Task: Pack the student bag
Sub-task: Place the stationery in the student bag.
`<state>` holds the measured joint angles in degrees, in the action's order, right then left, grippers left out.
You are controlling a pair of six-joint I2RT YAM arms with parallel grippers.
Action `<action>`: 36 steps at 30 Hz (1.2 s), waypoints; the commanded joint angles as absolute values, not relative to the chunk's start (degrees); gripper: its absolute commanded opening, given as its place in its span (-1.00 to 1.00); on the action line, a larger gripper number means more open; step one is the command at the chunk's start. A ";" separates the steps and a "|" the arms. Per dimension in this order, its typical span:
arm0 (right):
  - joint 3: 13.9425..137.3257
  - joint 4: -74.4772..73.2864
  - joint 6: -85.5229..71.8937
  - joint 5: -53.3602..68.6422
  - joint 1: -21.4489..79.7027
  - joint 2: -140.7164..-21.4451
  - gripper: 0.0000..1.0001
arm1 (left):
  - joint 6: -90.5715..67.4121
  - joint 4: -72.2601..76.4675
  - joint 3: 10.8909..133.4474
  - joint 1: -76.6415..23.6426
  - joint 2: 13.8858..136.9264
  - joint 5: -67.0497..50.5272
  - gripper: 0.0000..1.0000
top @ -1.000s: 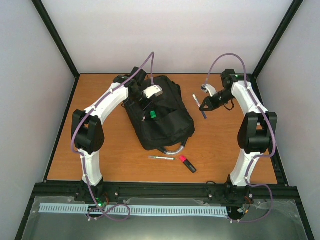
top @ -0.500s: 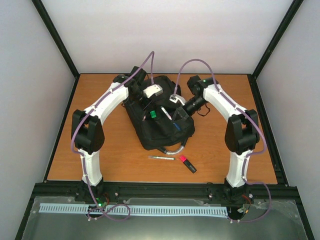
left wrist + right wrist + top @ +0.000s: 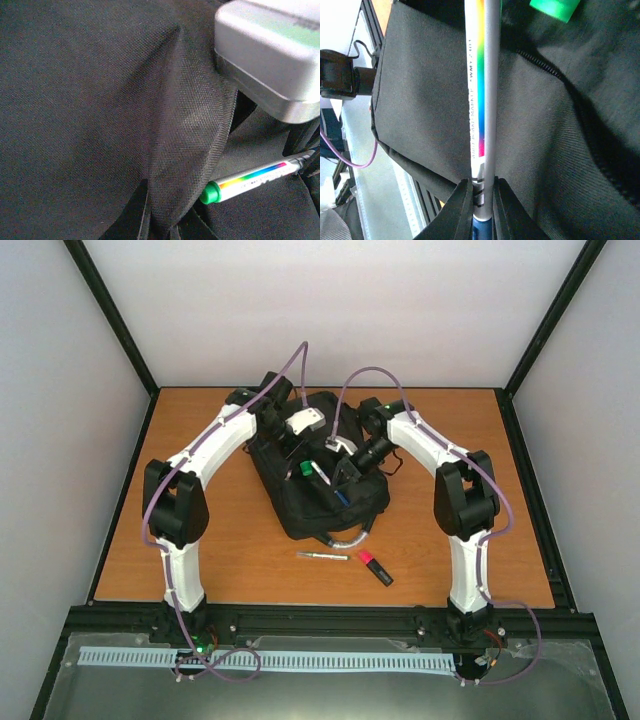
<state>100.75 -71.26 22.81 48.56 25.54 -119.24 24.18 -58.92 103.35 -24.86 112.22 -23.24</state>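
Observation:
The student bag point(image 3: 350, 425) lies flat mid-table, a black backpack with a silver loop handle point(image 3: 345, 538) at its near end. My left gripper point(image 3: 297, 452) is shut on a fold of the bag's fabric point(image 3: 185, 125), with the pinch at the bottom of the left wrist view point(image 3: 162, 227). A green marker cap point(image 3: 305, 470) shows at the pocket mouth. In the left wrist view it sits at the end of a rainbow-striped barrel point(image 3: 250, 181). My right gripper point(image 3: 338, 485) hangs over the bag, shut on a white rainbow-striped whiteboard marker point(image 3: 482, 100) near its blue end point(image 3: 482, 195).
A slim silver pen point(image 3: 322, 556) and a pink-and-black highlighter point(image 3: 375, 568) lie on the wooden table point(image 3: 450, 530) just in front of the bag. A black frame rail point(image 3: 320, 620) runs along the near edge. Grey walls enclose the sides.
The right arm swung left from the table's right side, carrying the marker over the bag's pocket. The left gripper has kept its hold on the fabric.

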 commanded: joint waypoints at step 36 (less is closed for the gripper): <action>74.26 -43.56 65.47 27.03 29.64 -91.33 -0.19 | 24.04 -60.36 105.57 -25.66 110.21 -27.91 -0.95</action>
<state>79.46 -51.09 52.36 32.01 27.79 -93.45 24.21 -59.13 103.33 -24.86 112.22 -23.49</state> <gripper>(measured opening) 0.368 0.063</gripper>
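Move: The bag's open pocket, where the right hand is taking the blue-capped pen it holds, lies about 7 cm to that hand's left, some 2 cm ahead and 4 cm below. The green marker in it is 9 cm left, 3 ahead. On the table, roughly 11 cm below, a silver pen lies 18 cm back and 5 left, the pink marker 21 back and 8 right. From the left hand, the pocket is about 5 cm back, 4 right and 5 below. The blue-capped pen is nudged about 2 cm forward by the right hand, its pale end already by the green marker, then let go as the fingers part to about a third open. The empty hand draws off to the right and back, then up, ending some 4 cm higher, while the wrist swings the fingertips round by about 50 degrees from slanting backward to pointing left and down. The left hand keeps its pinch on the bag's fabric, unmoving. ##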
